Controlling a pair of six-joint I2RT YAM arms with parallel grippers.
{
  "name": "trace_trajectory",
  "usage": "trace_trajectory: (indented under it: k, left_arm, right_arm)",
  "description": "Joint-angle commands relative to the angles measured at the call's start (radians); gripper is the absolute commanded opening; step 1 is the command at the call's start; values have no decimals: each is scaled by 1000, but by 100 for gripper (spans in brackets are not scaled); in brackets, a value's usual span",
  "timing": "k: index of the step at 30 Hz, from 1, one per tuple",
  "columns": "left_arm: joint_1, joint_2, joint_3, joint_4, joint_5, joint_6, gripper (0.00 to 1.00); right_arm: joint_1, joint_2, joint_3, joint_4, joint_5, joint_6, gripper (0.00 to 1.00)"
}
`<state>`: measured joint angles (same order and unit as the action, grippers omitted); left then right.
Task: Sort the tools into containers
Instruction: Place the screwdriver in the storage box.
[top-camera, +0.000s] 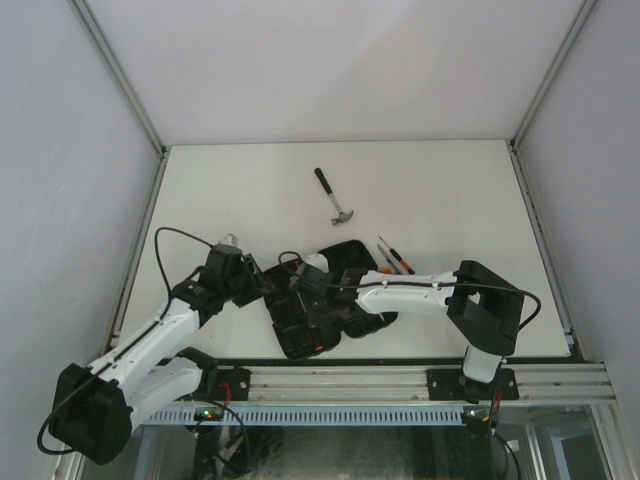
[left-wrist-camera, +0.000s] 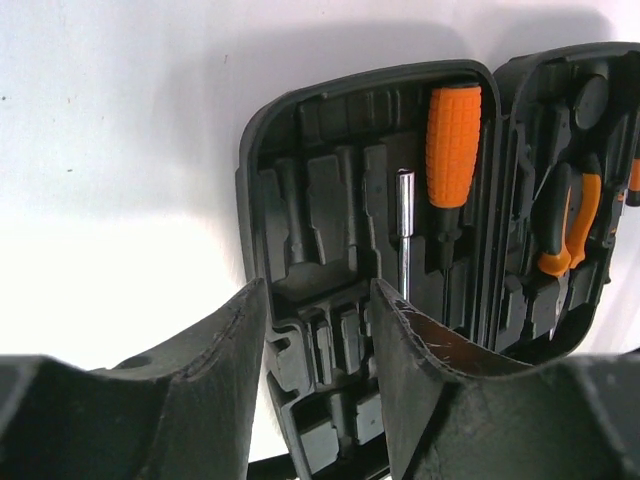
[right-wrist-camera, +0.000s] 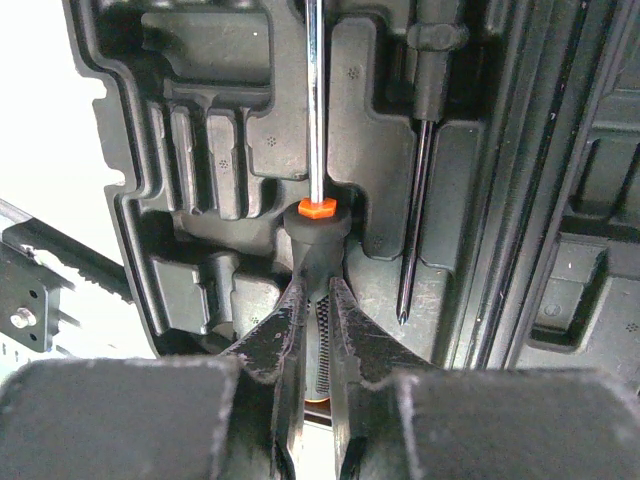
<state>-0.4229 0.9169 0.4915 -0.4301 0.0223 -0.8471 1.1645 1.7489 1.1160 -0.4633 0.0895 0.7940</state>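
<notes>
The black tool case (top-camera: 345, 253) lies open at the table's near middle. My right gripper (right-wrist-camera: 322, 292) is shut on the black handle of a screwdriver (right-wrist-camera: 314, 120) with an orange collar, its steel shaft pointing away over the moulded slots of the case (right-wrist-camera: 210, 60). In the top view that gripper (top-camera: 300, 288) is over the case. My left gripper (left-wrist-camera: 318, 322) hangs at the case's (left-wrist-camera: 320, 180) far left corner, fingers apart, one outside the rim and one over the tray. An orange-handled screwdriver (left-wrist-camera: 452, 140) and orange-handled pliers (left-wrist-camera: 572, 225) sit in slots. The hammer (top-camera: 335, 197) lies farther back.
Two slim screwdrivers (top-camera: 393, 256) lie on the white table right of the case. A thin dark screwdriver (right-wrist-camera: 425, 150) rests in a slot beside the held one. White walls enclose the table; the rail (top-camera: 400, 385) with the arm bases runs along the near edge.
</notes>
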Motion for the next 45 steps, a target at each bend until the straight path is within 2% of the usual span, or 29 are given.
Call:
trace_trajectory:
  k: [1,11,21,28,45]
  left_arm:
    - [1,49,96,50,1,-15,49]
    - [-4,181,172,85,22,-5,43]
    - [-77,353,268,100,26,14,34]
    - [-103,395,275,97,21,12,26]
    - [-125,494,313,75,-15,10,19]
  right_arm:
    - [29,51,2,-1,14,26,5]
    - [38,36,-22,-5,11,33,4]
    - [39,35,-58,32,-10,53,4]
    - [37,18,-63,49,-8,59,4]
    - [35,17,-64,82,-41,31,3]
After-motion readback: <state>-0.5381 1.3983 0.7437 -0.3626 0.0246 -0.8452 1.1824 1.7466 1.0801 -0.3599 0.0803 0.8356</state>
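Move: The left hand, half open, is going for the free end of the screwdriver's shaft, about 4 cm ahead, 7 cm to its right and 4 cm below. The orange-handled driver lies about 5 cm ahead and 10 cm right of that hand; the pliers are some 14 cm right and 1 cm back, both at the shaft's height. From the right hand, already on the screwdriver's handle, the shaft's free end is roughly 11 cm ahead, 4 cm left and 1 cm lower. The right fingers keep their pinch on the screwdriver's handle in its slot and ease about 1.5 cm left. The left hand swings some 6 cm right and 4 cm forward over the box, rising about 1 cm, then sinks over 3 cm onto the shaft just short of its free end. It tips slightly further down while its fingers narrow from half open to nearly shut astride the shaft. ##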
